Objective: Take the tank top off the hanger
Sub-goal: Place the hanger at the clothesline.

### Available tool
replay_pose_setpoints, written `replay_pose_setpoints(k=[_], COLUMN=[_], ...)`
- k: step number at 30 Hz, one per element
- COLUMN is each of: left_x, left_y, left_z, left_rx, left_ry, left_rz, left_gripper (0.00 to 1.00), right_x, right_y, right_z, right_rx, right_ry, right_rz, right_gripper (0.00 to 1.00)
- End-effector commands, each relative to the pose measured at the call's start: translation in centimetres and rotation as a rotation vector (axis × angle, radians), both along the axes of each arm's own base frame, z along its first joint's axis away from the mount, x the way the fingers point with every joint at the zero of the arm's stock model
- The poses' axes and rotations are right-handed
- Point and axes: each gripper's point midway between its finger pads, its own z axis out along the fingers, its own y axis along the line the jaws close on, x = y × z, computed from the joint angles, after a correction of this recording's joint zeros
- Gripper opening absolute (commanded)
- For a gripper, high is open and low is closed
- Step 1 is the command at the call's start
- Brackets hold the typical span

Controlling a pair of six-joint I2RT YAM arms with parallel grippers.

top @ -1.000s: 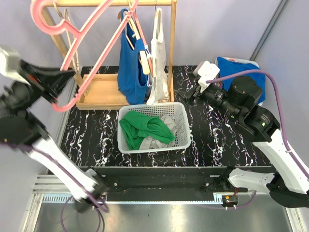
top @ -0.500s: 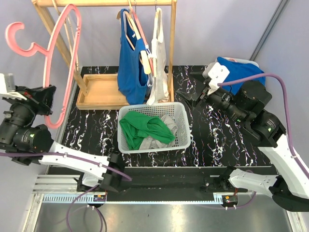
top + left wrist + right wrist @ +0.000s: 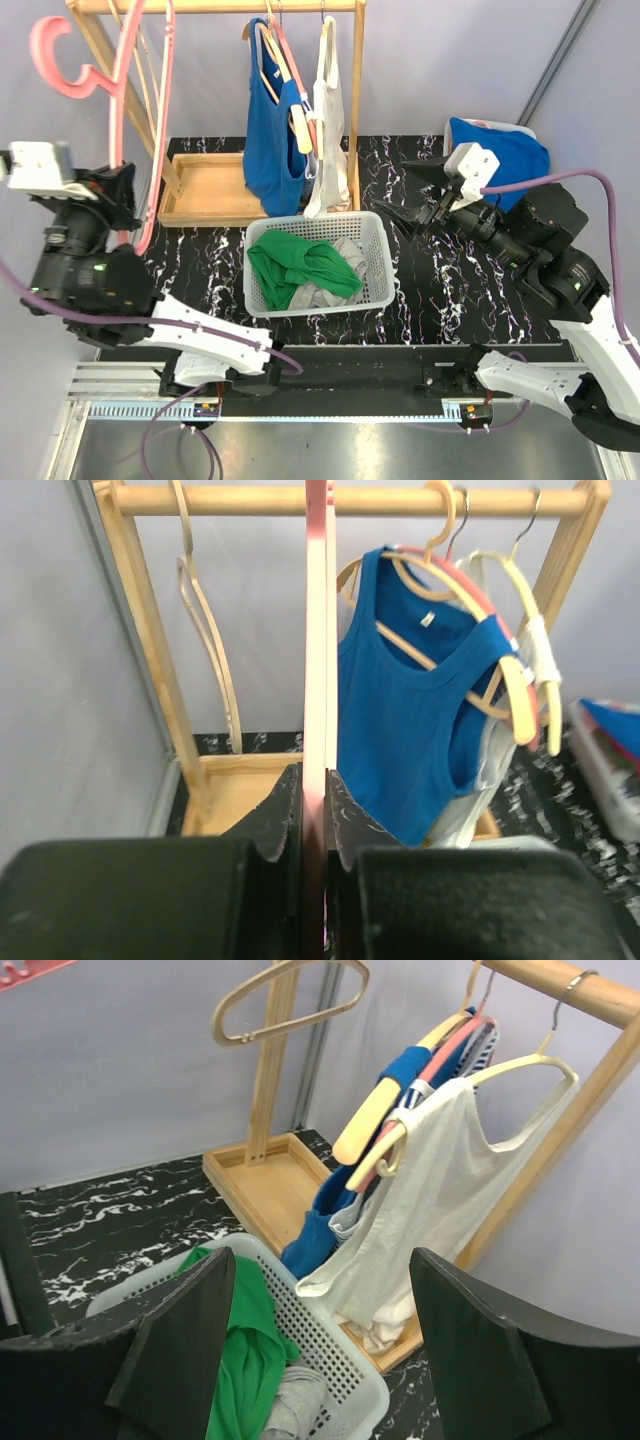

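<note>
My left gripper [image 3: 313, 780] is shut on a bare pink hanger [image 3: 317, 630], held upright at the far left beside the rack [image 3: 164, 110]. No garment hangs on it. A green tank top [image 3: 300, 265] lies crumpled in the white basket [image 3: 375, 260]. A blue tank top [image 3: 270, 150] and a white tank top [image 3: 328, 130] hang on hangers from the wooden rail. My right gripper [image 3: 408, 195] hovers open to the right of the basket with nothing between its fingers. In the right wrist view it [image 3: 320, 1270] faces the white tank top [image 3: 420, 1200].
The wooden rack [image 3: 355, 100] stands at the back with a tray base [image 3: 205, 190]. An empty wooden hanger [image 3: 205, 610] hangs at the rail's left end. A bin with blue cloth [image 3: 500, 150] sits at the back right. Grey cloth [image 3: 300, 1410] lies in the basket.
The left arm swung round and brought the pink hanger from a tilt across the rack to upright at the rack's left end. The right gripper drifted right, still open.
</note>
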Motion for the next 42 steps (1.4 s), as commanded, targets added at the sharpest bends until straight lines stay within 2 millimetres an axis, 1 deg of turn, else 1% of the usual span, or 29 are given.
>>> replay_pose_setpoints(k=[1, 4, 6, 7, 8, 9, 10, 11, 12, 14, 15, 16, 17, 18, 19, 21, 22, 24, 26, 28, 29, 30, 31, 32, 35, 38, 39, 41, 42], left_x=[0.5, 0.2, 0.2, 0.2, 0.2, 0.1, 0.0, -0.1, -0.3, -0.5, -0.6, -0.4, 0.1, 1.3, 3.9, 6.5, 6.4, 3.6, 2.8, 1.5, 0.4, -0.1, -0.3, -0.7, -3.0, -6.9, -7.6, -11.1, -11.5], left_y=[3.5, 2.5, 3.4, 3.7, 4.1, 4.1, 4.0, 3.7, 3.3, 3.4, 4.5, 3.2, 0.9, 1.2, -2.2, -1.9, -1.9, -1.4, -3.1, -3.4, -6.5, -6.9, -9.1, -14.1, -22.3, -22.6, -20.5, -19.6, -19.3], left_z=[2.1, 3.2, 3.7, 3.9, 4.1, 4.4, 4.5, 4.7, 5.1, 5.7, 6.1, 6.9, 7.3, 7.2, 6.0, 6.2, 6.6, 10.2, 12.4, 14.3, 15.1, 16.0, 16.1, 15.7, 14.4, 17.3, 19.0, 20.0, 20.3], left_rx=[-0.141, -0.111, -0.177, -0.192, -0.21, -0.211, -0.203, -0.187, -0.164, -0.168, -0.177, -0.072, -0.129, -0.055, -0.034, -0.044, -0.078, -0.2, -0.155, -0.158, -0.155, -0.204, -0.134, -0.043, 0.055, -0.194, -0.37, -0.388, -0.413], left_ry=[-0.113, -0.205, -0.253, -0.269, -0.28, -0.3, -0.31, -0.321, -0.345, -0.371, -0.388, -0.403, -0.411, -0.395, -0.328, -0.317, -0.322, -0.426, -0.41, -0.416, -0.408, -0.421, -0.421, -0.406, -0.433, -0.493, -0.502, -0.553, -0.55], left_rz=[0.051, 0.087, 0.104, 0.104, 0.108, 0.116, 0.12, 0.128, 0.154, 0.205, 0.272, 0.259, 0.212, 0.327, 0.283, 0.285, 0.249, 0.181, 0.09, 0.047, -0.077, -0.092, -0.118, -0.178, -0.295, -0.459, -0.436, -0.556, -0.549], left_gripper=[0.0, 0.0, 0.0, 0.0, 0.0, 0.0, 0.0, 0.0, 0.0, 0.0, 0.0, 0.0, 0.0, 0.0, 0.0, 0.0, 0.0, 0.0, 0.0, 0.0, 0.0, 0.0, 0.0, 0.0, 0.0, 0.0, 0.0, 0.0, 0.0], right_x=[-0.8, -0.4, -0.4, -0.7, -1.0, -0.9, -1.6, -1.9, -1.5, -1.6, -0.9, -0.8, -0.8, -0.1, 0.0, -0.3, -0.3, 0.0, 0.1, 0.6, 0.8, 1.0, 1.2, 1.3, 1.1, 0.9, 1.1, 1.0, 1.0], right_y=[1.9, 2.7, 3.6, 4.8, 5.7, 7.0, 8.9, 9.5, 10.9, 11.6, 11.6, 11.0, 10.6, 9.5, 8.8, 7.2, 6.7, 5.5, 4.4, 4.7, 5.0, 5.3, 5.5, 6.1, 5.1, 2.6, 2.2, 1.7, 1.7], right_z=[0.1, -1.3, -0.7, -1.8, -0.4, -1.0, -2.0, -0.4, -1.1, 0.6, 0.9, 2.4, 3.0, 3.6, 4.3, 5.2, 5.5, 4.8, 4.6, 3.4, 3.4, 3.1, 3.2, 3.1, 4.3, 4.7, 4.4, 4.1, 4.0], right_rx=[0.043, 0.054, 0.112, 0.15, 0.228, 0.258, 0.298, 0.363, 0.353, 0.387, 0.399, 0.424, 0.439, 0.459, 0.459, 0.467, 0.462, 0.431, 0.429, 0.417, 0.421, 0.415, 0.416, 0.409, 0.441, 0.471, 0.458, 0.442, 0.437], right_ry=[0.031, 0.069, 0.067, 0.146, 0.123, 0.161, 0.188, 0.122, 0.12, 0.064, 0.061, 0.036, 0.032, 0.027, 0.0, -0.029, -0.041, -0.028, -0.051, -0.064, -0.07, -0.072, -0.078, -0.081, -0.106, -0.14, -0.147, -0.14, -0.141], right_rz=[0.103, 0.111, 0.146, 0.193, 0.234, 0.264, 0.297, 0.311, 0.295, 0.228, 0.18, 0.157, 0.137, 0.079, 0.057, 0.026, 0.011, -0.04, -0.071, -0.089, -0.093, -0.098, -0.099, -0.093, -0.106, -0.162, -0.189, -0.196, -0.199], right_gripper=[0.78, 0.77, 0.77, 0.8, 0.88, 1.0, 1.0, 1.0, 1.0, 1.0, 1.0, 1.0, 1.0, 1.0, 1.0, 1.0, 1.0, 1.0, 1.0, 1.0, 1.0, 1.0, 1.0, 1.0, 1.0, 1.0, 1.0, 1.0, 1.0])
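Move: The pink hanger, held by the left fingers, stands up from them. From the left hand, the clothesline's bare stretch is about 30 cm ahead, 4 cm right and nearly level. The empty wooden hangers are some 30 cm ahead, 6 left and 8 below; the blue tank top is about 28 ahead, 17 right and 15 below. From the right hand, the pink hanger's middle is roughly 35 cm left, 3 ahead and 15 above. The pink hanger, still pinched in the left fingers, first rises with a small swing left and forward, then sweeps about 30 cm right, climbing and drawing back towards the right gripper while the wrist tips up and turns clockwise, each some 25 degrees. The right hand opens wider, dips left and down about 14 cm, then returns most of the way, fingertips tilting up. ##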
